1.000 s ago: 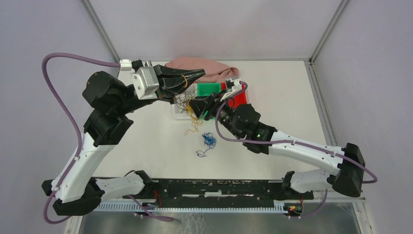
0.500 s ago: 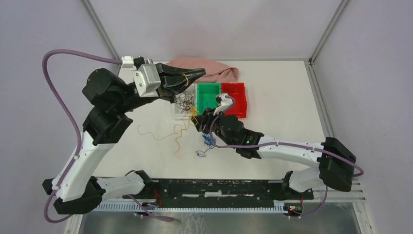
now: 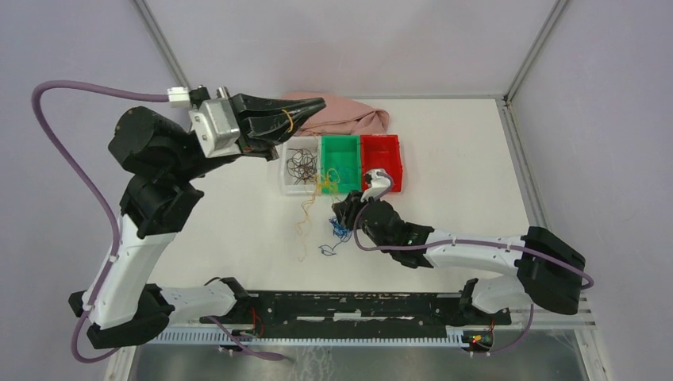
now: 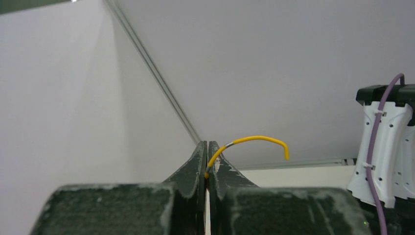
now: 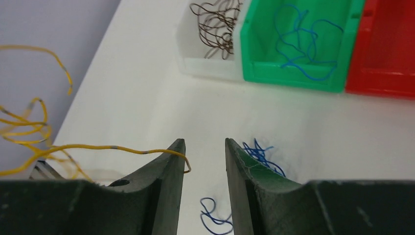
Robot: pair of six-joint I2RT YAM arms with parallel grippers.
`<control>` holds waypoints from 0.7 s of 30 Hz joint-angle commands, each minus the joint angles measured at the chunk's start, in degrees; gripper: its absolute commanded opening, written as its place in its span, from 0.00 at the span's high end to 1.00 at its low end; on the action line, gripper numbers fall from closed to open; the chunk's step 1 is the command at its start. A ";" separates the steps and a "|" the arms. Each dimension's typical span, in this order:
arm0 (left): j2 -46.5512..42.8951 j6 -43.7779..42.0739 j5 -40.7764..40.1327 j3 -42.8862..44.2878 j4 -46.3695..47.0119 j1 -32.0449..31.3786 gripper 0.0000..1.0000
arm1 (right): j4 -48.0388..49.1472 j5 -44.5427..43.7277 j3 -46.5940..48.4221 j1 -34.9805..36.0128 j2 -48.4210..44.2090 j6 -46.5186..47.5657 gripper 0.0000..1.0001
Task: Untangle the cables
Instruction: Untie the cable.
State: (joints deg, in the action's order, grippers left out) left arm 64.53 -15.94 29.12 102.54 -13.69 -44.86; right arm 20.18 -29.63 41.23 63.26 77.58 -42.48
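Note:
My left gripper (image 3: 312, 105) is raised over the back of the table, shut on a yellow cable (image 4: 259, 139) whose end curls out past the closed fingertips (image 4: 207, 143). More yellow cables (image 3: 319, 186) hang in a clump at the bins' front edge and trail down onto the table. A small heap of blue cables (image 3: 340, 229) lies on the table just in front of my right gripper (image 3: 343, 211). That gripper (image 5: 204, 142) is low and open; a yellow cable end (image 5: 98, 147) hooks over its left finger, and the blue cables (image 5: 259, 152) sit beside its right finger.
Three bins stand side by side: a white one (image 3: 285, 176) with brown cables (image 3: 301, 163), a green one (image 3: 342, 144) with blue cables (image 5: 298, 39), and a red one (image 3: 382, 143). A pink cloth (image 3: 349, 113) lies behind them.
The left arm has stayed nearly in place with the yellow cable. The right arm has drawn back from the bins to the blue heap, its jaws narrowing. The yellow strands were pulled apart.

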 commanded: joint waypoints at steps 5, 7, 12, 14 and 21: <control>-0.46 -7.99 -1.39 8.17 2.69 -0.22 0.97 | -3.74 -5.00 -9.03 -1.38 -3.65 -6.10 0.59; -0.67 -8.20 -1.58 8.44 2.32 -0.26 0.97 | -3.87 -5.21 -10.53 -1.85 -4.38 -7.52 0.59; -0.88 -8.57 -1.72 8.62 2.45 -0.17 0.97 | -6.23 -5.03 -11.94 -2.96 -5.79 -9.26 0.60; -0.68 -9.19 -1.87 9.22 3.02 -0.17 0.97 | -6.59 -5.12 -12.93 -3.20 -5.87 -10.10 0.60; 1.50 -15.32 -3.40 14.86 5.14 -0.22 0.97 | -7.09 -6.20 -17.03 -4.19 -6.11 -11.88 0.60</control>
State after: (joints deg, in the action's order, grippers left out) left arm 65.39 -25.12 28.42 112.29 -13.98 -44.86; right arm 14.63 -33.56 26.33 59.70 72.44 -52.69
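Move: The right hand, a strand of yellow cable already hooked over its left finger, has the yellow cable's tangled bunch hanging about 2 cm ahead, 2 cm to its left and roughly 8 cm above. The blue cable pile lies some 3 cm ahead, 2 cm to its right and 17 cm below; the green bin's middle is 22 cm ahead, 2 cm right and 16 cm below. From the left hand, that yellow bunch hangs about 11 cm ahead, level sideways, 35 cm below. With the yellow strand still hooked over the left finger of its part-open gripper, the right hand draws down and to the right by about 9 cm each, away from the left hand and down past the blue cable pile to its right side, turning some 10 degrees clockwise and tipping its fingers down as much. The left hand keeps its closed pinch on the cable's other part and works against this, lifting some 6 cm and drifting a little left while it rolls slightly, so the hands spread the cable between them. ##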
